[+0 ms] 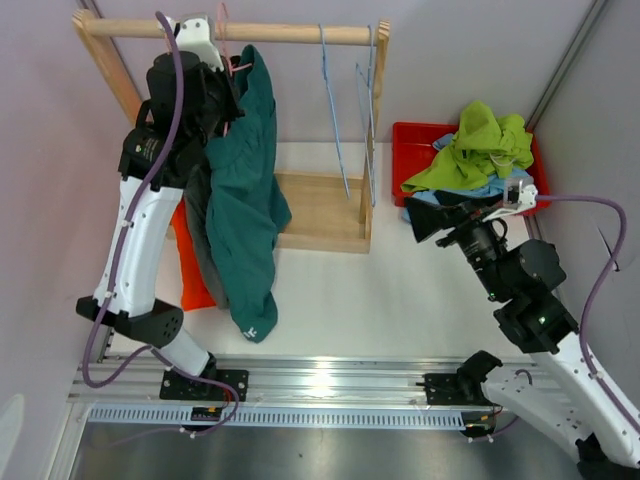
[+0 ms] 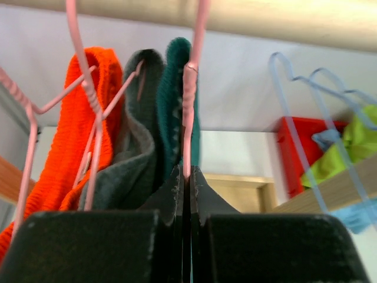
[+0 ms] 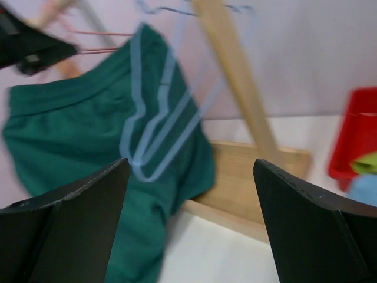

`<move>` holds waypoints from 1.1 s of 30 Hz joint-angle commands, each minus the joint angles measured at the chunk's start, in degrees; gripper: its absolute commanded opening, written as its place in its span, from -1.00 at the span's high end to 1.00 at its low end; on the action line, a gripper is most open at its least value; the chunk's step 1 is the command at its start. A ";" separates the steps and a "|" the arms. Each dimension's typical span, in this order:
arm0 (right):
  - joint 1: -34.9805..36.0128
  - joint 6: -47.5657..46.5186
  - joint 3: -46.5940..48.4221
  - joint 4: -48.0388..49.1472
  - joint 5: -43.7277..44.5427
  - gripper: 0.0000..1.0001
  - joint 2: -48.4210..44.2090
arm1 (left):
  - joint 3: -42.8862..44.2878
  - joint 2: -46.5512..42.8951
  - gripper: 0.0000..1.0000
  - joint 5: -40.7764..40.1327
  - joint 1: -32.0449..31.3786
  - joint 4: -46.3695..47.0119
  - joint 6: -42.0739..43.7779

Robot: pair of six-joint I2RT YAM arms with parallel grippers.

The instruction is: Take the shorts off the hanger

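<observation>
Teal shorts (image 1: 245, 200) hang from a pink hanger (image 1: 236, 62) at the left of the wooden rod (image 1: 280, 33), with grey shorts (image 1: 200, 235) and orange shorts (image 1: 190, 265) behind them. My left gripper (image 1: 232, 88) is up by the rod. In the left wrist view it (image 2: 187, 175) is shut on the pink hanger's wire (image 2: 189, 106), beside the teal (image 2: 175, 82), grey (image 2: 132, 153) and orange (image 2: 76, 124) waistbands. My right gripper (image 1: 425, 220) stands open and empty over the table. In the right wrist view it (image 3: 190, 171) faces the teal shorts (image 3: 65, 130).
Two empty blue hangers (image 1: 350, 120) hang at the rod's right end. The rack's wooden base (image 1: 320, 210) lies below them. A red tray (image 1: 415, 150) at the right holds lime green shorts (image 1: 485, 145) and light blue shorts (image 1: 480, 190).
</observation>
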 commanded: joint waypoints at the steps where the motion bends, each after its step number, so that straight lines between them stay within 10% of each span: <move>1: 10.98 -1.47 4.12 4.93 -2.59 -0.86 5.80 | 15.34 5.58 1.00 7.00 -0.85 -10.54 -4.72; 11: 41.25 -14.92 23.02 6.71 19.65 -0.99 36.38 | 14.17 3.32 1.00 12.29 -2.35 -8.71 -7.97; 33: 46.28 -14.31 37.00 20.96 22.38 -0.95 62.52 | 7.06 -3.18 1.00 16.07 -2.43 -6.43 -8.94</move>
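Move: Off to the right hand's left, the teal shorts hang with their middle about 34 cm away, roughly 8 cm farther out and 10 cm lower. The empty blue hangers are about 14 cm left of that hand and 14 cm ahead, slightly higher; the grey shorts hang about 7 cm left of the teal ones, level with them in depth and height. The left hand already grips the pink hanger, with the teal shorts' middle some 20 cm below, 5 cm back and 1 cm right. Sweeping left some 37 cm towards the near edge of the teal shorts, the right hand first rises slightly, then sinks to about 8 cm lower and draws back a little, turning counter-clockwise and dipping its left side, until its still-open fingers straddle the cloth. The left hand keeps its pinch on the pink hanger, carrying it about 5 cm right, then 5 cm back, turning clockwise about 15 degrees. ##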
